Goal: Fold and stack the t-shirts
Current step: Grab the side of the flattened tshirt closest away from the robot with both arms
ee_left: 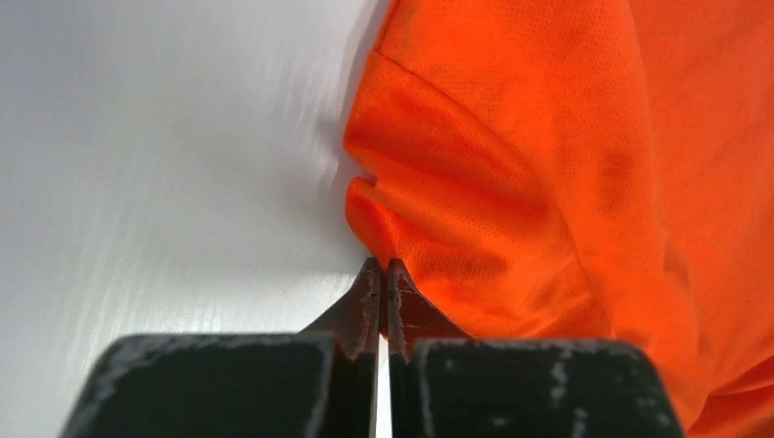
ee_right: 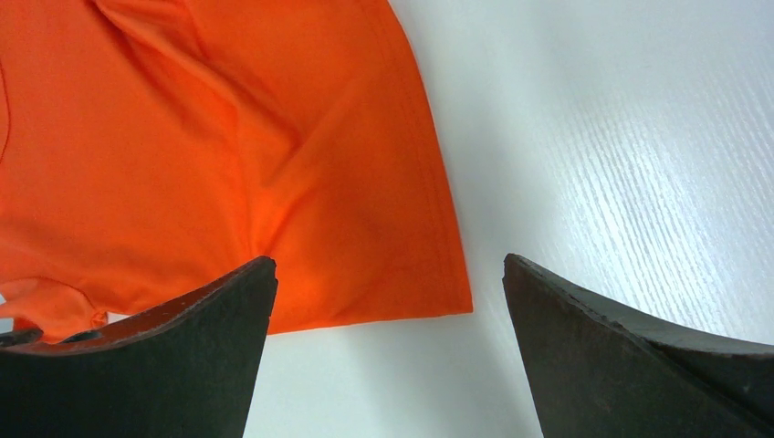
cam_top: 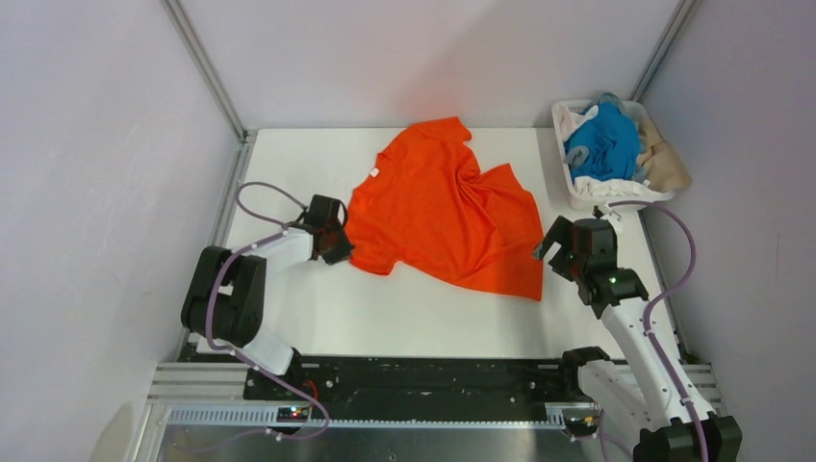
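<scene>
The bright orange t-shirt (cam_top: pixel 443 212) lies rumpled and spread on the white table, its small white neck tag (cam_top: pixel 374 172) at the upper left. My left gripper (cam_top: pixel 337 245) is at its left sleeve, jaws shut on the sleeve's edge fold, as the left wrist view shows (ee_left: pixel 383 265) with the orange cloth (ee_left: pixel 548 182) right of the fingers. My right gripper (cam_top: pixel 556 252) is open and empty just right of the shirt's lower right hem corner (ee_right: pixel 447 297); in the right wrist view (ee_right: pixel 388 259) that corner shows between its open fingers. Blue (cam_top: pixel 606 144), white (cam_top: pixel 577 123) and beige (cam_top: pixel 664 159) shirts lie in the basket.
The white plastic basket (cam_top: pixel 561 164) stands at the table's back right corner, close to the right wall. Grey walls enclose the table on the left, back and right. Bare table (cam_top: pixel 423 318) lies in front of the orange shirt.
</scene>
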Tool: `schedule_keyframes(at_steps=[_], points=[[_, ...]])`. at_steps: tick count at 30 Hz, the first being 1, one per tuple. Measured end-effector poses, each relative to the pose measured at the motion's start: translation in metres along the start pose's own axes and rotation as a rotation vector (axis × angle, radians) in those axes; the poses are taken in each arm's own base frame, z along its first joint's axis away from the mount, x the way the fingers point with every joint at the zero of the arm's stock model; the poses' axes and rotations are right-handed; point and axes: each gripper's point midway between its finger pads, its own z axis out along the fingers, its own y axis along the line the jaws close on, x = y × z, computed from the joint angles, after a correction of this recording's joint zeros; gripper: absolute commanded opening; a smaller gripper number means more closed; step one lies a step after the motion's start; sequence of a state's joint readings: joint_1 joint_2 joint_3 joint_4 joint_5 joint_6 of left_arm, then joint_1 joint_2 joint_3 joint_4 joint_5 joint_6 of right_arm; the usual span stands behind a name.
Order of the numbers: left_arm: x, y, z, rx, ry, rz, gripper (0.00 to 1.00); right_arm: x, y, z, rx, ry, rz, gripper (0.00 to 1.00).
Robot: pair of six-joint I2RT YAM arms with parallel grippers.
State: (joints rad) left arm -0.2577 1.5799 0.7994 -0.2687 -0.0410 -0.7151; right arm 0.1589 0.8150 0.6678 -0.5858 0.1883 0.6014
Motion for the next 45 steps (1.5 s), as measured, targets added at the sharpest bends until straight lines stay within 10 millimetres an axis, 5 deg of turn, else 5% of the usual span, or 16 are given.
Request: schedule_keyframes(at_steps=[4, 10, 15, 24, 34, 38, 40, 42, 45], points=[[0.005, -0.001, -0.003, 0.001, -0.009, 0.018, 0.0, 0.004, -0.004, -0.001, 0.014, 0.015, -0.013, 0.99], [0.037, 0.035, -0.033, -0.022, -0.054, -0.013, 0.0, 0.024, -0.015, 0.0, 0.046, 0.09, -0.036, 0.99], [0.081, 0.056, -0.056, 0.007, -0.078, -0.05, 0.0, 0.056, -0.031, 0.003, 0.088, 0.187, -0.023, 0.91], [0.135, 0.047, -0.078, 0.171, -0.048, -0.115, 0.0, 0.127, -0.036, 0.007, 0.066, 0.418, 0.041, 0.76], [0.149, 0.049, -0.083, 0.15, -0.021, -0.109, 0.0, 0.127, -0.047, 0.011, 0.132, 0.363, 0.064, 0.69], [0.149, 0.051, -0.084, 0.144, -0.025, -0.104, 0.0, 0.123, -0.055, 0.016, 0.171, 0.322, 0.072, 0.52], [0.149, 0.052, -0.085, 0.143, -0.026, -0.099, 0.0, 0.123, -0.058, 0.019, 0.181, 0.309, 0.077, 0.25], [0.15, 0.053, -0.086, 0.146, -0.026, -0.089, 0.0, 0.123, -0.056, 0.023, 0.172, 0.296, 0.089, 0.09], [0.149, 0.051, -0.091, 0.159, -0.026, -0.066, 0.0, 0.126, -0.056, 0.024, 0.166, 0.301, 0.088, 0.0]])
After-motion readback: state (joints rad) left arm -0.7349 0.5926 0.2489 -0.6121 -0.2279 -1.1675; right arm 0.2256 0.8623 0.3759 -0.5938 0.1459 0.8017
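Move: The left hand already pinches the shirt's left sleeve edge at table height; the bare spot it takes it to lies about 18 cm back and 2 cm right. The sleeve's near corner is 5 cm back and 9 cm right, the collar label 20 cm ahead and 6 cm right. The right hand goes for the hem's near corner, roughly 5 cm back, 2 cm left and 12 cm below; the hem's far corner is some 34 cm beyond that and 8 cm left of it. Back towards the robot the left hand drags the pinched sleeve edge some 18 cm, level and close over the table, mostly in the first second, rolling about 10 degrees. The right hand sinks about 12 cm and draws back 7 cm, tipping some 20 degrees steeper, then closes from wide open to pinch the hem's near corner. ##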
